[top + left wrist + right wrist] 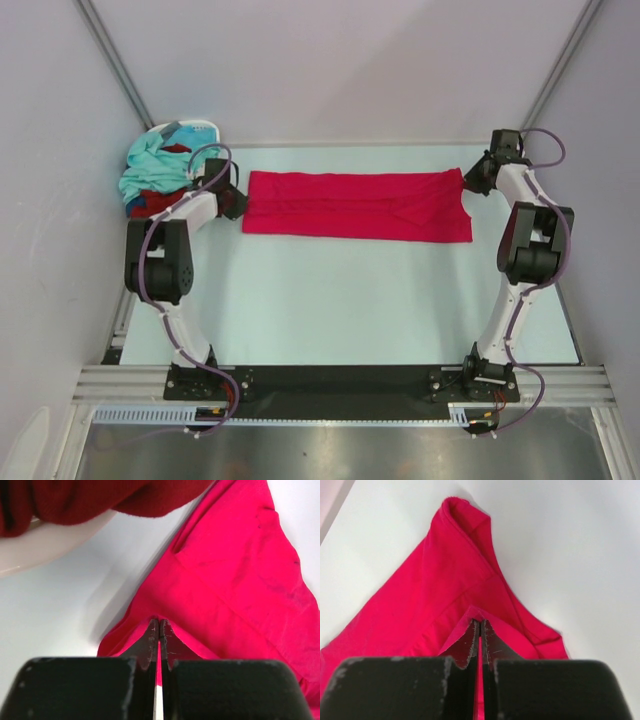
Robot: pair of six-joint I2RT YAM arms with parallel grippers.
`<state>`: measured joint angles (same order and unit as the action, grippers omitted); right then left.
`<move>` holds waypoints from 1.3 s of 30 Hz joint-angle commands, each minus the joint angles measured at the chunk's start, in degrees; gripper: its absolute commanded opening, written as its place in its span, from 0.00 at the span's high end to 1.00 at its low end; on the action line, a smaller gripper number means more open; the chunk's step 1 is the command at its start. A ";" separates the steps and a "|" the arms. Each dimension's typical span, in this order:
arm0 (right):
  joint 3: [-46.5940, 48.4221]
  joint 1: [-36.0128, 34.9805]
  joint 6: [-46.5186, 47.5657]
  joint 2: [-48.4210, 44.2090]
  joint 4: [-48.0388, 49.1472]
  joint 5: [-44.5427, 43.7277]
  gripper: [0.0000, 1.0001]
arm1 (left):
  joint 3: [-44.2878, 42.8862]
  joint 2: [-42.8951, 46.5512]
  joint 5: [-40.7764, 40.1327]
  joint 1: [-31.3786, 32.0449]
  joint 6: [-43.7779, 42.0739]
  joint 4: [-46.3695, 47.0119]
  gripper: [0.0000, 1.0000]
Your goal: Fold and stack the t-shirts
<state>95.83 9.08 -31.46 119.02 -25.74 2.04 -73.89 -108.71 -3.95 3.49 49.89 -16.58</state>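
Observation:
The crimson-pink t-shirt (358, 205) lies folded into a long band across the far middle of the table. My left gripper (237, 203) is shut on its left edge; the wrist view shows the cloth (235, 580) pinched between the fingertips (153, 635). My right gripper (470, 178) is shut on its right edge, cloth (435, 590) pinched between the fingertips (473, 632). A light teal shirt (148, 165), a dark maroon shirt (175, 187) and a bit of dark blue (138, 207) are heaped in the white basket (200, 128) at the far left. The maroon cloth (75, 500) hangs over the basket rim (45, 545).
The pale table (350, 300) is walled in by white panels left, right and behind. The black base rail (340, 380) runs along the near edge. The basket stands close behind my left gripper.

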 commanded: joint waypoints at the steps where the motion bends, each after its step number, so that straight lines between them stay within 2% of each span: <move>1: 4.80 -0.03 0.96 1.65 0.07 -0.11 1.00 | -3.02 -0.98 -1.94 0.21 -1.02 -0.30 1.00; 30: 20.53 -1.35 2.64 15.01 -3.88 1.91 1.00 | -7.32 -6.43 -3.00 0.21 -1.37 -0.91 1.00; 32: 20.45 -1.35 2.46 15.10 -3.88 2.17 1.00 | -8.37 -6.61 -2.82 0.29 -1.55 -1.17 0.91; 33: 20.53 -1.35 2.55 15.01 -3.80 2.44 0.95 | -8.73 -6.52 -2.65 0.21 -1.72 -1.18 0.84; 34: 20.54 -1.35 2.55 14.84 -3.88 2.61 0.88 | -9.16 -6.43 -2.65 0.38 -1.99 -1.18 0.66; 35: 20.54 -1.43 2.72 14.14 -3.71 2.79 0.80 | -9.87 -6.00 -2.56 0.38 -2.25 -1.18 0.60; 36: 20.97 -1.44 2.90 13.78 -3.53 3.05 0.66 | -10.22 -5.82 -2.38 0.47 -2.60 -1.18 0.53; 38: 22.02 -1.61 3.77 12.65 -3.71 4.37 0.50 | -11.53 -5.03 -2.38 0.73 -3.65 -1.35 0.43; 39: 22.90 -1.70 4.13 12.20 -4.32 4.81 0.33 | -11.89 -4.07 -2.38 0.82 -3.83 -1.44 0.39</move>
<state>114.19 7.73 -29.23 133.62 -29.76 4.93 -81.58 -115.42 -5.58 3.64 48.16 -18.50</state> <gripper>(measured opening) 0.468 0.546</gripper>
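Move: Pinched in both hands is the folded-over edge of the red t-shirt. Its far right corner lies about 8 cm ahead of the right hand, 1 cm to its right and 4 cm below; the near right corner some 18 cm back and 2 cm right. From the left hand the far left corner is roughly 12 cm ahead, 1 cm right, the near left corner about 8 cm back, 1 cm left, and the laundry basket 23 cm left and 10 cm ahead. Laying the pinched edge down over the shirt's far part, the right hand carries it about 5 cm forward towards the far right corner, first rising slightly, then sinking to some 2.5 cm below its start. The left eases about 2 cm forward and as far down. Right at the end both sets of fingers open part way and let the cloth go, the left lifting slightly. ##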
